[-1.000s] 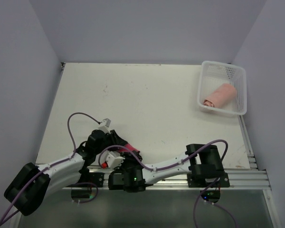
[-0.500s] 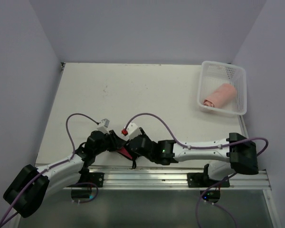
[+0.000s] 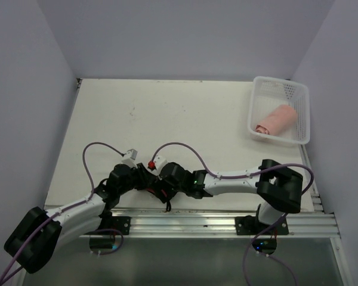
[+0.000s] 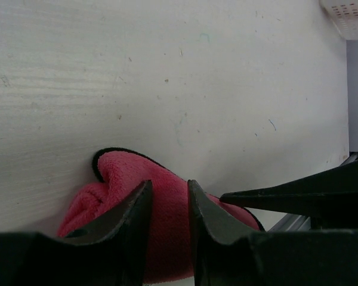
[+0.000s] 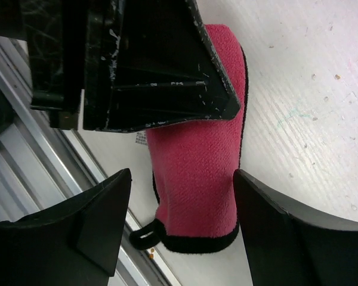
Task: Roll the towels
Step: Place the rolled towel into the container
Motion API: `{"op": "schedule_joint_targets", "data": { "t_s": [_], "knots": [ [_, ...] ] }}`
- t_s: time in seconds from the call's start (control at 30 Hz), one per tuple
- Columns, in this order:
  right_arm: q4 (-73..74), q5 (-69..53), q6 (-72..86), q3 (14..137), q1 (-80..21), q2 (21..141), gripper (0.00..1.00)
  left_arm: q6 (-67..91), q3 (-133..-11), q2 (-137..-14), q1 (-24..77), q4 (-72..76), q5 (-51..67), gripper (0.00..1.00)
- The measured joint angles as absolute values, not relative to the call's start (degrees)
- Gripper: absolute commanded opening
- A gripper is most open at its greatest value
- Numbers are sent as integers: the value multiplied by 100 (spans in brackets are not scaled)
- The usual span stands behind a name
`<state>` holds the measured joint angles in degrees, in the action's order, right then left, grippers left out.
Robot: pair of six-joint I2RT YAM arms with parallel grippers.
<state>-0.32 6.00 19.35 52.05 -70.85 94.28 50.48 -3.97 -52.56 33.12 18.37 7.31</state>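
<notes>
A red cloth with black trim [image 4: 125, 173] lies folded at the table's near edge. My left gripper [image 4: 169, 185] is shut on a fold of it, with red pile filling the narrow gap between the fingers. In the right wrist view the cloth [image 5: 197, 208] hangs below the left finger [image 5: 155, 59]. My right gripper [image 5: 182, 179] is open, its fingers wide apart on either side of the cloth and clear of it. Both grippers [image 3: 148, 182] [image 3: 163, 189] meet over the cloth in the top view and hide most of it. The salmon-pink towel [image 3: 276, 119] lies rolled in the basket.
The white perforated basket [image 3: 306, 119] stands at the far right of the table. An aluminium rail [image 3: 215, 220] runs along the near edge, just beside the cloth. The cloth's black loop [image 5: 143, 235] and white tag [image 5: 140, 138] lie toward the rail.
My right gripper has turned at the red cloth, and its jaws have opened wider. The left gripper has kept its hold and place.
</notes>
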Motion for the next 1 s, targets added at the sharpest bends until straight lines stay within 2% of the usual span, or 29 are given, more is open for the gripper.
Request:
{"op": "schedule_joint_targets", "data": {
  "t_s": [0.4,0.53,0.57,0.63,0.67,0.73,0.77,0.83,0.87,1.0],
  "knots": [
    [-239,947,1647,5249,-7081,10009,72,5048,-384,-5166,3312,1800,729,34],
    [-388,930,1682,5249,-7087,10127,59,5046,-384,-5131,3312,1785,720,34],
    [-403,923,1702,5247,-7087,10127,49,5046,-384,-5122,3312,1780,714,34],
    [-460,902,1745,5221,-7102,10127,42,5046,-384,-5109,3312,1776,701,34],
    [-495,902,1776,5201,-7120,10127,34,5046,-384,-5107,3312,1776,701,34],
    [-563,919,1815,5172,-7164,10127,25,5043,-384,-5107,3312,1772,701,34],
    [-585,941,1835,5159,-7177,10127,16,5043,-384,-5107,3312,1769,703,34],
    [-648,969,1863,5120,-7203,10114,9,5039,-384,-5103,3312,1752,703,34],
    [-674,976,1890,5103,-7210,10103,1,5030,-384,-5098,3312,1743,701,35],
    [-823,1002,2012,4934,-7212,10003,0,4869,-561,-5151,3315,1468,633,39]
  ]
}}
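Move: Just below the open right hand lies the rolled red towel, its middle about 4 cm down, 1 cm ahead and 2 cm to the left; its black strap loop is some 5 cm back, 3 cm right and 4 cm down. The container stands far off, roughly 42 cm ahead and 51 cm to the right. From the left hand, the roll's middle is about 4 cm back, 2 cm right and 1 cm lower. Sinking about 3.5 cm, with a slight forward drift that it mostly takes back, the right hand brings its wide-open fingers down on both sides of the red roll near the strap end. At the bottom it stays low and closes them most of the way, pinching the roll. The left hand keeps its place at the roll's other end, fingers still parted about a third. ##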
